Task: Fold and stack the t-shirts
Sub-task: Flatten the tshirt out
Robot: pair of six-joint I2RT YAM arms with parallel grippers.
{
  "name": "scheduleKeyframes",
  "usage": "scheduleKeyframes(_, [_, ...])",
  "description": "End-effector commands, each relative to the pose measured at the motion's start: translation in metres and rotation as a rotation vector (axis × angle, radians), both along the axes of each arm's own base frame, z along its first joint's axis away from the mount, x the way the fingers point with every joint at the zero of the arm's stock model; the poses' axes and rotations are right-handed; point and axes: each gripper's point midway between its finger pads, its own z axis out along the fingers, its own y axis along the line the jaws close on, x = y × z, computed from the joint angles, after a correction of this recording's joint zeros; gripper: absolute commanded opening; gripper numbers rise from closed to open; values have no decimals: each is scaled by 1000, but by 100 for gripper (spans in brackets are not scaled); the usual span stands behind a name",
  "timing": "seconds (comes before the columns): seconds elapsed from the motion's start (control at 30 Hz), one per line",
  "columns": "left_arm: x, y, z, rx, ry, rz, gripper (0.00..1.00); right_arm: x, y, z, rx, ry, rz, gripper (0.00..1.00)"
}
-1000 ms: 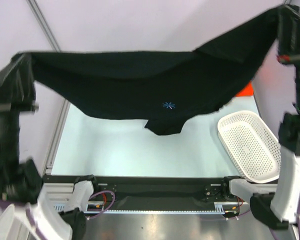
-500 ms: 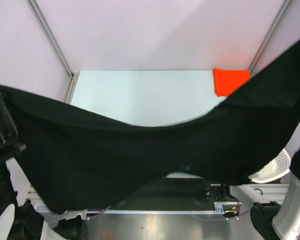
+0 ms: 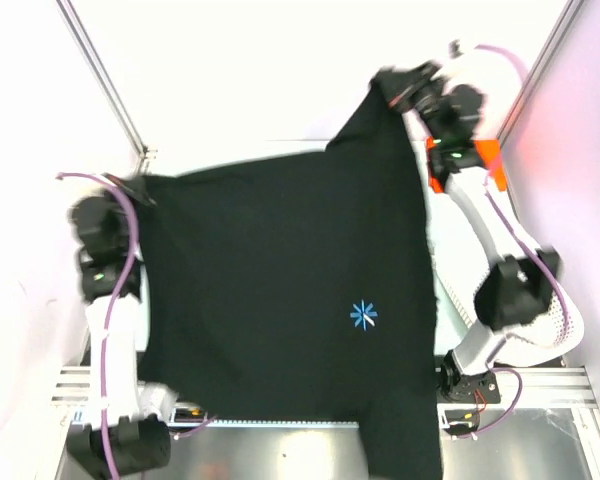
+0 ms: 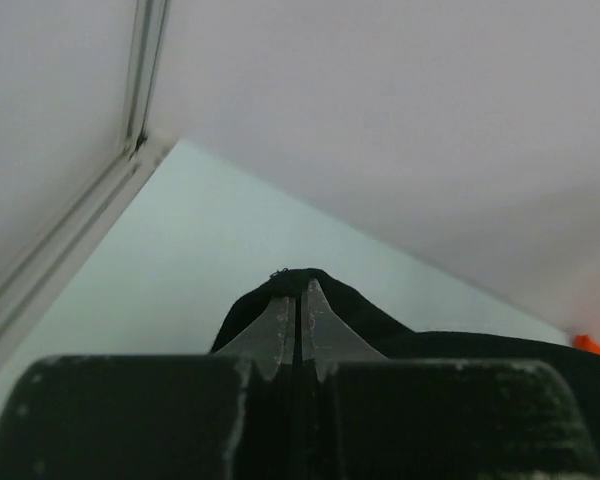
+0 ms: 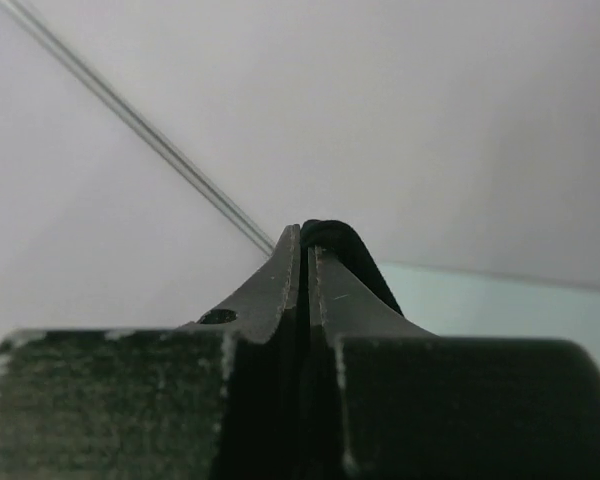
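Note:
The black t-shirt [image 3: 280,300] is stretched wide over the table, its pale blue starburst print [image 3: 363,315] facing up and its near hem hanging past the front edge. My left gripper [image 3: 135,190] is shut on the shirt's far left corner, well above the table. My right gripper [image 3: 388,85] is shut on the far right corner, higher and further back. Black cloth [image 4: 400,330] bulges over the shut left gripper [image 4: 298,288], and a black fold [image 5: 355,255] wraps the shut right gripper [image 5: 308,248]. The orange-red t-shirt [image 3: 488,155] lies at the back right, partly behind the right arm.
A sliver of the white mesh basket [image 3: 565,340] shows at the right edge behind the right arm's elbow [image 3: 520,290]. Metal frame posts [image 3: 100,75] rise at the back corners. Pale walls close in the table on three sides.
Both arms have swung forward and down. The black t-shirt, earlier hanging stretched high near the camera, is now spread over the table. Both grips have held.

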Motion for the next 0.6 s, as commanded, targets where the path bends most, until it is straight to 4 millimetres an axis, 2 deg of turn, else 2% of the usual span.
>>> scheduleKeyframes(0.0, [24,19,-47,33,-9,71,0,20,12,-8,-26,-85,10,0])
scheduleKeyframes(0.03, [34,24,-55,45,-16,81,0,49,19,-50,-45,-10,13,0])
scheduleKeyframes(0.07, [45,32,-78,37,35,95,0,66,25,-74,-52,31,20,0])
scheduleKeyframes(0.1, [66,41,-119,17,134,93,1,78,32,-94,-57,64,47,0])
scheduleKeyframes(0.13, [79,41,-138,11,164,60,0,106,39,-133,-61,130,66,0])
scheduleKeyframes(0.2, [97,53,-170,-28,223,53,0,125,50,-171,-62,216,112,0])
scheduleKeyframes(0.23, [117,52,-203,-80,279,-14,0,143,54,-198,-62,260,119,0])
scheduleKeyframes(0.3, [136,67,-218,-115,301,-35,0,153,60,-224,-49,331,135,0])
scheduleKeyframes(0.33, [144,69,-245,-143,361,-52,0,158,63,-225,-50,334,143,0])
scheduleKeyframes(0.37, [146,78,-254,-158,382,-40,0,162,66,-246,-58,379,148,0])
scheduleKeyframes(0.4, [152,83,-254,-171,386,-39,0,163,68,-250,-60,386,156,0])
scheduleKeyframes(0.43, [152,90,-267,-190,411,-36,0,164,70,-248,-59,383,162,0])
scheduleKeyframes(0.47, [153,93,-269,-197,415,-33,0,166,69,-261,-62,413,162,0])
scheduleKeyframes(0.57, [152,102,-278,-212,436,-10,0,166,72,-269,-63,435,180,0])
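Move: Each hand holds one upper corner of the black t-shirt. It goes down to the bare table: for the left hand about 39 cm below, 13 cm ahead and 9 cm left, with the table's far left corner some 43 cm ahead and 15 cm left; for the right hand about 50 cm below, 16 cm ahead and 6 cm left. The orange t-shirt lies roughly 20 cm ahead and 32 cm right of the right hand, the white basket 24 cm back and 33 cm right, both far below. Still pinching the black t-shirt's corners in shut fingers, both hands swing fast down towards the table, some 33 cm each, while reaching forward about 13 cm (left) and 16 cm (right) and drifting left; both ease almost to a stop at the end. Both wrists tip about 35 degrees downward, the left also rolling its left side down. ##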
